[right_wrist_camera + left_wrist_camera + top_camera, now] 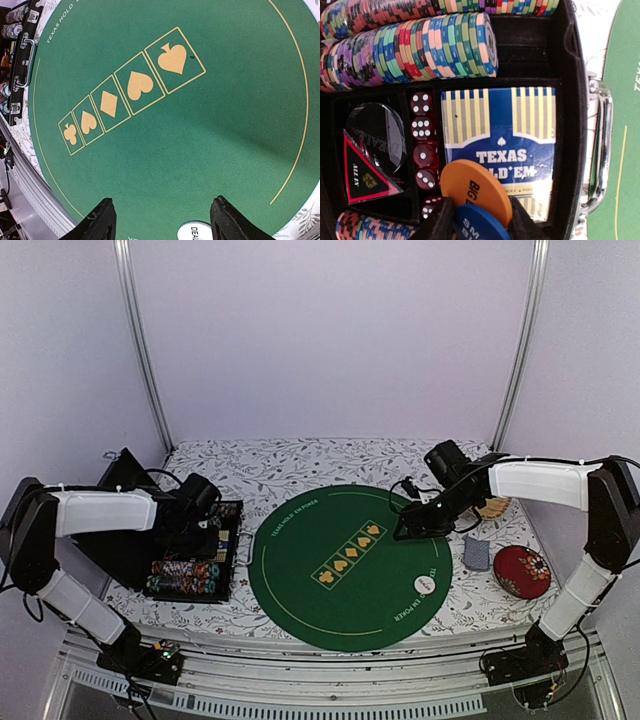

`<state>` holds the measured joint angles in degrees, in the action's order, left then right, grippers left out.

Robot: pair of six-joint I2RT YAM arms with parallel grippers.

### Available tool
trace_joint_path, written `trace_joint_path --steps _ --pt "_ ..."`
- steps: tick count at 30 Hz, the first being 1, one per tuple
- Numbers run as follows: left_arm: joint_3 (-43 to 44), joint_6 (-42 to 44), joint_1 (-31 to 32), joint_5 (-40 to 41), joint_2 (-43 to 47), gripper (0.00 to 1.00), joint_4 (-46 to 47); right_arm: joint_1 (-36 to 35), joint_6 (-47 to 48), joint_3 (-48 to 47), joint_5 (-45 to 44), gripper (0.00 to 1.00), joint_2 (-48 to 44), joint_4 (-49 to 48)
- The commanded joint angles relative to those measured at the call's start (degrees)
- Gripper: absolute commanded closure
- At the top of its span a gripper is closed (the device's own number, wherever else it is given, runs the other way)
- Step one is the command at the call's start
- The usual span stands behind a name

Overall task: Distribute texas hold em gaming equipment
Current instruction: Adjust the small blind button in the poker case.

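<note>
In the left wrist view my left gripper point(479, 205) is over the open black case point(570, 100), its fingers pressed against an orange button disc point(475, 187) with a blue button disc point(482, 225) in front of it. Rows of striped poker chips point(420, 47) and a Texas Hold'em card box point(500, 145) lie in the case. My right gripper point(163, 200) hangs open over the green mat point(200, 125), holding nothing, with a white dealer button point(195, 231) just beneath. From above, the left gripper point(205, 523) is in the case and the right gripper point(405, 530) is at the mat's right side.
Red dice point(422, 135), a clear disc point(377, 135) and a triangular plaque point(365, 172) fill other case slots. A grey-blue card stack point(477, 553), a red dish point(522, 571) and a tan object point(493, 507) sit right of the mat point(300, 590). The case lid point(120, 480) stands open at the left.
</note>
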<state>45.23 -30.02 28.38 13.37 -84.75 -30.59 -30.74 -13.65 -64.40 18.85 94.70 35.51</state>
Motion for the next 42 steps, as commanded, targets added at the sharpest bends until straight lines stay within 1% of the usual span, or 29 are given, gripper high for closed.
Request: trace_joint_path --steps 1,5,7,9,12,27,28,30,32,33,42 --pt "1.64 0.45 1.21 -1.75 1.25 0.65 -1.41 -0.29 0.71 -0.5 0.66 0.33 1.01 0.02" --pt "2.17 0.67 1.53 -2.95 1.35 0.72 -1.4 -0.34 0.81 -1.04 0.57 0.34 0.94 0.4" --pt "2.31 0.67 1.67 -3.33 1.54 0.73 -1.4 -0.24 0.73 -1.24 0.57 0.34 0.77 0.57" --pt "2.36 0.65 1.87 -3.47 1.75 0.76 -1.41 -0.35 0.73 -1.34 0.5 0.34 0.69 0.62" --pt "2.53 0.9 2.11 -3.94 1.87 0.85 -1.53 -0.32 0.73 -1.51 0.48 0.34 0.67 0.87" --pt "3.65 1.36 2.99 -5.64 2.13 0.83 -1.78 -0.38 0.98 -2.55 0.4 0.34 0.67 1.51" --pt "3.64 1.44 2.98 -5.63 2.08 0.84 -1.76 -0.35 0.99 -2.69 0.33 0.34 0.71 1.62" --pt "3.65 1.69 3.03 -5.47 1.96 0.92 -1.78 -0.38 1.12 -3.04 0.29 0.34 0.86 1.86" --pt "3.8 1.94 3.13 -5.64 1.91 0.95 -1.77 -0.37 1.25 -3.41 0.18 0.34 0.93 2.34" --pt "3.91 2.09 3.09 -5.77 1.87 0.99 -1.84 -0.37 1.33 -3.66 0.14 0.34 0.89 2.53" --pt "4.28 3.62 3.04 -4.64 1.62 1.0 -1.94 -0.62 1.43 -4.48 0.57 0.35 0.95 2.88"
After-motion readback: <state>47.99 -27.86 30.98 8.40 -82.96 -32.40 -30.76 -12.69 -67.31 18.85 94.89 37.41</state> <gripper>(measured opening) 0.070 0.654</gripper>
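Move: The blue small blind button sits tilted right between the left fingertips, about level with them. The orange big blind leans just behind it, some 2 cm ahead. The card deck's middle is about 4 cm ahead, 1 cm right and 2 cm below; the dice row is roughly 4 cm ahead, 4 cm left and equally low. For the right hand, the small blind lies some 31 cm left, 2 cm back and 5 cm below. Bring the left gripper's fingers together around the tilted blind buttons while lifting nearly 2 cm off the case. Then carry them about 3 cm to the right, towards the case handle, turning slightly clockwise, and finish by squeezing the fingers almost shut so the tips pinch the orange button on edge. ##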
